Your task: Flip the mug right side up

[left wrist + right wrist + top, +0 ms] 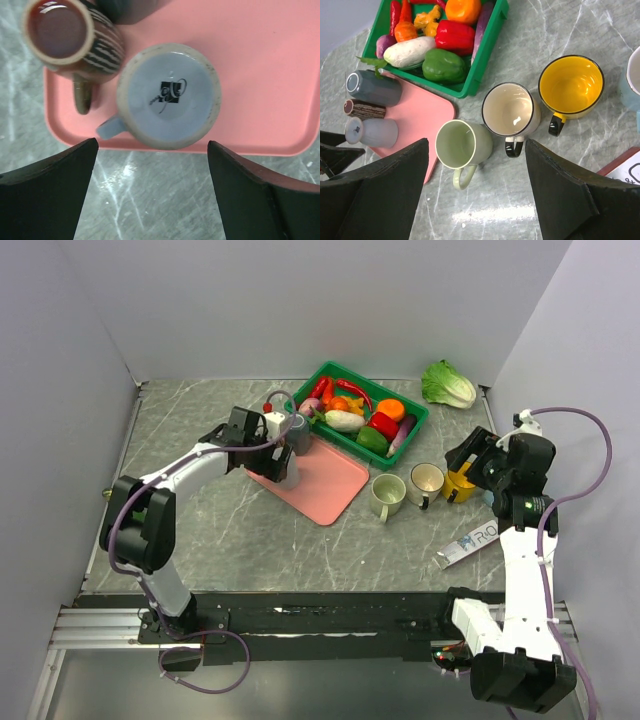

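Three mugs stand upside down on the pink tray (270,75): a light blue mug (169,95) with a logo on its base, a brown striped mug (70,37) beside it, and a grey mug (127,10) behind them. My left gripper (152,152) hovers open over the tray's near edge. The light blue mug lies just ahead of its fingertips, untouched. In the top view the left gripper (283,445) hides the striped mug and part of the blue one. My right gripper (477,142) is open and empty, high above the upright mugs.
A green mug (462,145), a white mug (510,110) and a yellow mug (571,85) stand upright right of the tray. A green bin (410,435) of toy vegetables sits behind, a lettuce (447,385) at the back right, and a flat packet (470,542) by the right arm.
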Controlling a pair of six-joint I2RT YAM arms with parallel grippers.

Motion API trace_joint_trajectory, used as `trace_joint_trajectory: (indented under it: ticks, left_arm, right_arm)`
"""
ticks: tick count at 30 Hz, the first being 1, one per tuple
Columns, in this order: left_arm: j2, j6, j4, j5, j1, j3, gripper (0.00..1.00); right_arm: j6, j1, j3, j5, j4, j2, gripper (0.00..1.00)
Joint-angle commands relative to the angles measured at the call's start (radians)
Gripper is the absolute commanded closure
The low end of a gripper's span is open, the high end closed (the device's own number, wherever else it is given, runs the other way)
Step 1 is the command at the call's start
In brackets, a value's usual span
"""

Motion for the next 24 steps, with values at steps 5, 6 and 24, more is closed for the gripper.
trace_joint_trajectory:
  ticks: [5, 6, 24]
  left_arm:
    - [-0.001, 0.029, 0.087, -0.016, -0.001, 0.019, 0.04]
    - [0.025, 0.032, 0.084, -0.014, -0.001, 0.028, 0.04]
    - [0.015, -0.008, 0.087, 0.104, -0.001, -0.008, 0.38]
  right_arm:
    - [0.003, 0.003, 0.028, 0.004, 0.002, 0.012, 0.17]
    - [0.004, 0.004, 0.031, 0.004, 0.001, 0.012, 0.17]
    - [0.001, 0.001, 0.002, 0.03, -0.016, -0.024, 0.17]
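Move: The upside-down light-grey mug stands roughly 2 cm ahead of the left hand and 3 cm to its right, its middle some 4 cm lower, with its handle pointing left. The brown striped mug is about 10 cm straight ahead of the hand, and the dark grey mug about 11 cm ahead and 6 cm right, both at similar depth. From the idle right hand the light-grey mug lies around 10 cm ahead, 35 cm left and 20 cm lower. Easing forward about 1.5 cm towards the upside-down light-grey mug, the left hand then sinks roughly 2 cm and drifts 1.5 cm to the right. Its wide-open fingers lower astride the mug's near side and close by about a third, the forward-left finger coming against the handle. ##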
